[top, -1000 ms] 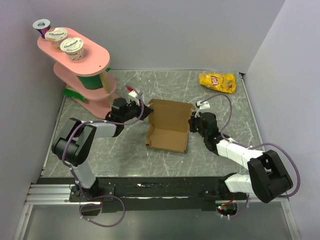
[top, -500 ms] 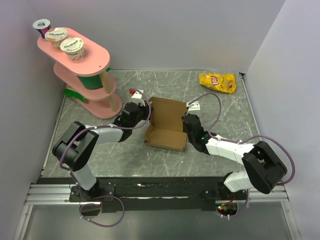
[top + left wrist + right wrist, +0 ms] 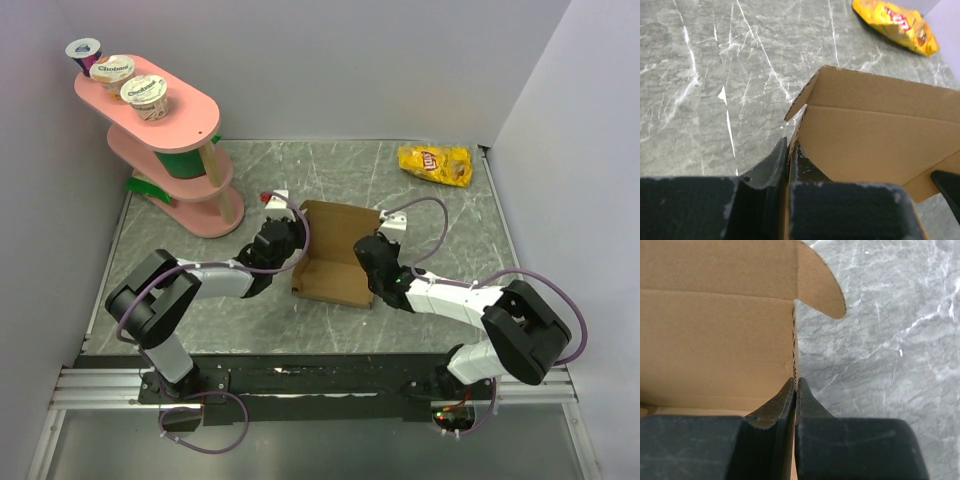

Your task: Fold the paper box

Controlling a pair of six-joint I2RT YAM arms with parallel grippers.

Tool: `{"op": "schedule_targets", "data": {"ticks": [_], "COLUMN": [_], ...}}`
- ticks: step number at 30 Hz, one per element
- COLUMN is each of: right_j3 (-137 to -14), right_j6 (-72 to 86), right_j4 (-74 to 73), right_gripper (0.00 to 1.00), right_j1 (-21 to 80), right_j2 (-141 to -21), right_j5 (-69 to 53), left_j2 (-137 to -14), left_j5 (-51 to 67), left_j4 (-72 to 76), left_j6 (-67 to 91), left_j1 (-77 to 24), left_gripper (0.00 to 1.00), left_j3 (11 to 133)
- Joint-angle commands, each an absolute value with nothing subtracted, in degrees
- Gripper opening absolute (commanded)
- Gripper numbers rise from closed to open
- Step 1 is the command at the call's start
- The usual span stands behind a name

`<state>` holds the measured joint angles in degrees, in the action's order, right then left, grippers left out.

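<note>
The paper box is brown corrugated cardboard, half folded, in the middle of the table with its lid panel raised at the back. My left gripper is shut on the box's left side wall; the cardboard edge runs between its two fingers. My right gripper is shut on the right side wall, the corrugated edge pinched between its fingertips. A rounded flap sticks out beyond the right wall. The box floor is mostly hidden behind the gripper bodies in both wrist views.
A yellow chip bag lies at the back right corner. A pink tiered stand with yogurt cups occupies the back left. White walls enclose the marble table on three sides.
Both grippers have stayed almost in place, with the box still in the middle of the table. The side walls now stand more upright and the box looks narrower.
</note>
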<state>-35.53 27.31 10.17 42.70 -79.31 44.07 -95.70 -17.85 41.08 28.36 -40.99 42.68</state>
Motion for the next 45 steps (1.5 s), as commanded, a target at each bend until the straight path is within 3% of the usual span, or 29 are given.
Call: {"op": "schedule_targets", "data": {"ticks": [1, 12, 23, 25, 26, 27, 29, 33, 39, 41, 45], "right_j3": [-33.49, -28.92, -32.08, -31.91, -31.12, -30.59, -29.10, -27.95, -29.26, -30.84, -36.73], "right_j6": [35.24, 44.29, 48.25, 46.07, 45.45, 44.92, 44.65, 45.27, 43.44, 41.14, 33.17], "right_j4": [13.01, 10.74, 3.26, 3.08, 3.25, 3.08, 1.50, -6.48, -14.24, -13.62, -13.20], "right_gripper": [0.00, 0.00, 0.00, 0.21, 0.39, 0.69, 0.85, 0.98, 0.97, 0.98, 0.99], "right_j1": [45.61, 50.97, 54.40, 54.49, 54.58, 54.49, 55.02, 57.30, 60.56, 58.81, 45.31], "right_j2": [-77.78, -75.23, -74.10, -72.43, -70.25, -69.09, -64.89, -56.88, -43.08, -40.17, -40.34], "right_j5": [43.85, 51.93, 54.59, 53.44, 52.13, 51.34, 49.93, 45.63, 39.39, 33.68, 17.45], "left_j2": [-94.48, -94.65, -92.64, -91.41, -90.97, -90.27, -89.56, -88.60, -88.68, -88.07, -84.56], "left_j5": [-18.53, -30.05, -32.69, -33.13, -33.05, -32.70, -30.77, -27.87, -23.47, -22.24, -13.65], "left_j4": [43.33, 47.55, 48.59, 53.33, 55.09, 57.20, 64.84, 72.59, 74.01, 72.08, 67.09], "left_j6": [34.45, 36.03, 33.67, 31.21, 28.76, 27.26, 22.88, 17.85, 12.84, 9.95, 4.05], "left_j1": [-45.25, -51.41, -54.14, -54.05, -54.14, -54.14, -54.14, -54.23, -54.32, -54.32, -54.14], "left_gripper": [0.01, 0.01, 0.01, 0.01, 0.01, 0.01, 0.01, 0.01, 0.01, 0.01, 0.01], "left_j3": [38.77, 33.13, 31.47, 28.50, 27.35, 26.12, 22.16, 18.11, 18.37, 19.25, 20.39]}}
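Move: Both grippers already pinch the upright lid, one at each side edge. The box's tray lies about 10 cm back, 9 cm right and 10 cm below the left gripper; from the right one it is some 9 cm back, 11 cm left and 8 cm down. The lid's middle is level ahead-wise with both, roughly 10 cm right of the left gripper and 10 cm left of the right. The chip bag sits about 20 cm ahead and 14 cm right of the right gripper. Keep both pinches and draw the lid's edges straight back towards yourself about 4.5 cm. Then open the right gripper wide to free its edge and take it up, back and slightly left, rolling its left side up. Keep the left pinch and pull on back, some 10 cm in all, tipping its fingers up about 15 degrees. ##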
